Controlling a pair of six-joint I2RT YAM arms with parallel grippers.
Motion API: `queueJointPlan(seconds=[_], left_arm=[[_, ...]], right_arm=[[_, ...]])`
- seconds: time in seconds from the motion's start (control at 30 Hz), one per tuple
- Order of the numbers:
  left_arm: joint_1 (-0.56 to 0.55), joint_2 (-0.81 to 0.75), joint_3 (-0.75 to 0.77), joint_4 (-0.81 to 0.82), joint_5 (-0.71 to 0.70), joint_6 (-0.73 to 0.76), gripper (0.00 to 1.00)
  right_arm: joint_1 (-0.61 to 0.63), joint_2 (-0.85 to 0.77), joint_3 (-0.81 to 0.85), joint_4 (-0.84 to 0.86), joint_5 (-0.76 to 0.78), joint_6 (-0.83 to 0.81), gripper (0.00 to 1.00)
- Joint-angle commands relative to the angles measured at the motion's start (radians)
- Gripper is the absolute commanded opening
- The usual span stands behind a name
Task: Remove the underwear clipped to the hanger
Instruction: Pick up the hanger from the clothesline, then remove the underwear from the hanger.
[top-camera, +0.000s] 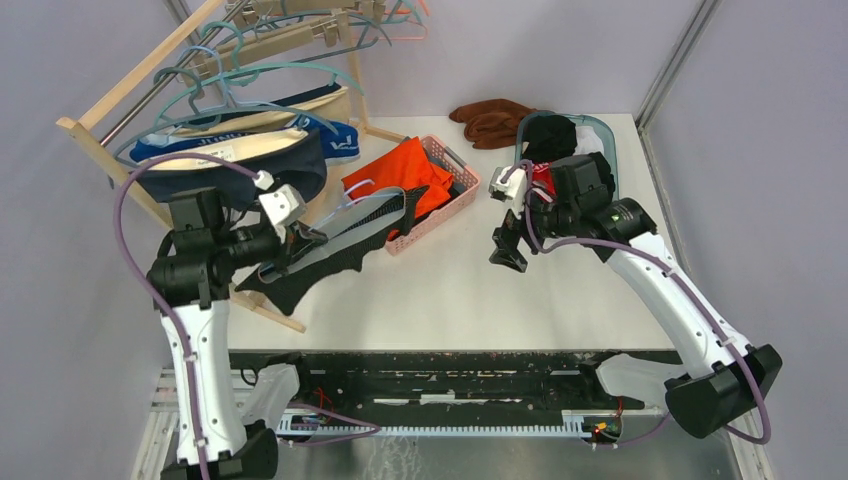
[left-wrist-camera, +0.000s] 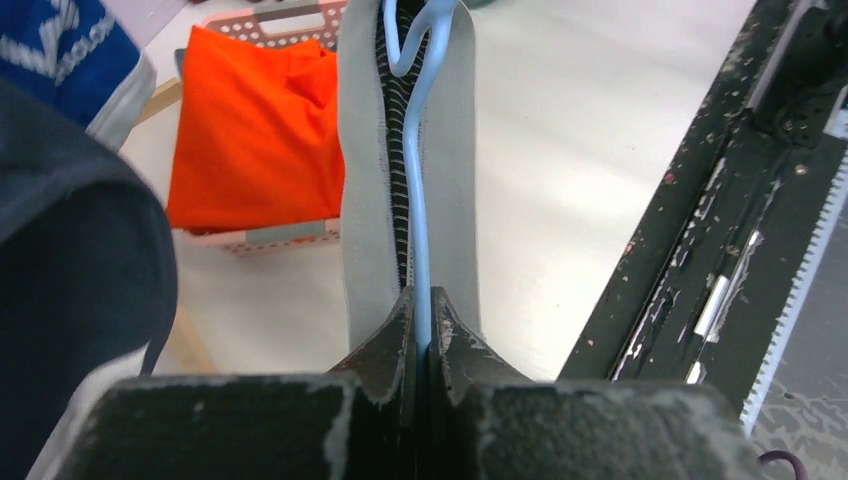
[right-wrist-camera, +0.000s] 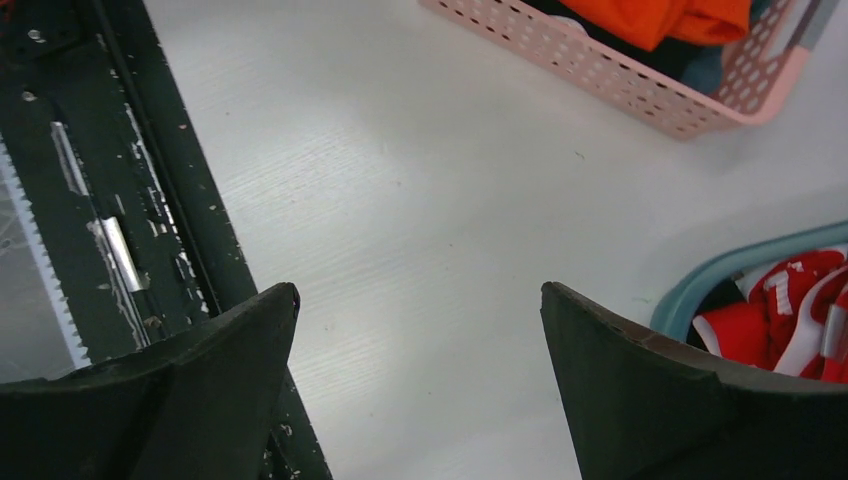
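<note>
My left gripper (top-camera: 308, 240) (left-wrist-camera: 424, 300) is shut on the thin light-blue wire of a hanger (left-wrist-camera: 418, 190). A black patterned pair of underwear (top-camera: 335, 250) with a grey waistband (left-wrist-camera: 362, 180) is clipped to that hanger and juts out over the table's left side. More underwear hangs on the wooden rack (top-camera: 85, 130): a dark navy pair (top-camera: 245, 178) (left-wrist-camera: 70, 270), a royal blue and white pair (top-camera: 335, 138) (left-wrist-camera: 55, 45) and a beige pair (top-camera: 235, 150). My right gripper (top-camera: 508, 248) (right-wrist-camera: 418, 300) hovers open over bare table with nothing between its fingers.
A pink basket (top-camera: 455, 195) (right-wrist-camera: 600, 70) with an orange garment (top-camera: 400, 170) (left-wrist-camera: 255, 130) stands mid-table. At the back right, a teal basket (top-camera: 600, 128) (right-wrist-camera: 740, 265) holds black and red clothes. A brown cloth (top-camera: 490, 120) lies to the left of it. The black rail (right-wrist-camera: 150, 200) runs along the near edge.
</note>
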Motion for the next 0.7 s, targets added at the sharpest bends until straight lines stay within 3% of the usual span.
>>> queueJointPlan(seconds=[0.0, 0.13, 0.27, 0.4, 0.5, 0.67], left_arm=[[0.001, 0.065, -0.010, 0.124, 0.229, -0.004, 0.03], [-0.012, 0.124, -0.001, 0.126, 0.326, 0.035, 0.03], [-0.048, 0.146, 0.014, 0.149, 0.329, 0.033, 0.03], [-0.123, 0.147, 0.007, 0.277, 0.221, -0.076, 0.03], [-0.218, 0.164, 0.007, 0.399, 0.035, -0.206, 0.03], [-0.377, 0.213, 0.019, 0.425, -0.120, -0.224, 0.03]], right_arm=[[0.004, 0.000, 0.067, 0.019, -0.191, -0.061, 1.00], [0.007, 0.038, 0.099, 0.021, -0.213, -0.077, 0.98], [0.007, 0.056, 0.116, 0.050, -0.207, -0.048, 0.98], [0.008, 0.075, 0.134, 0.061, -0.212, -0.021, 0.98], [0.008, 0.094, 0.143, 0.059, -0.213, -0.015, 0.98], [0.008, 0.072, 0.121, 0.115, -0.141, 0.023, 0.96]])
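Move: The striped underwear on the pale-blue hanger is already in the left fingers, its middle about 5 cm right, 3 cm ahead and 6 cm below; it is being taken towards the right gripper, some 32 cm to the left hand's right, level ahead and perhaps 8 cm lower. From the left hand, the pink basket lies 15 cm right, 10 cm ahead and 26 cm down. The underwear's middle is about 27 cm left of the right hand, 3 cm ahead and slightly higher. The hanger with the striped underwear is carried clear of the rack towards the open right gripper: the left hand, its grip still shut, goes about 6 cm right and 4 cm forward at nearly level height while turning some 15 degrees clockwise. The right hand comes to meet it, 3 cm left and a little over 2 cm up, mostly early on, fingers staying wide open and touching nothing. ##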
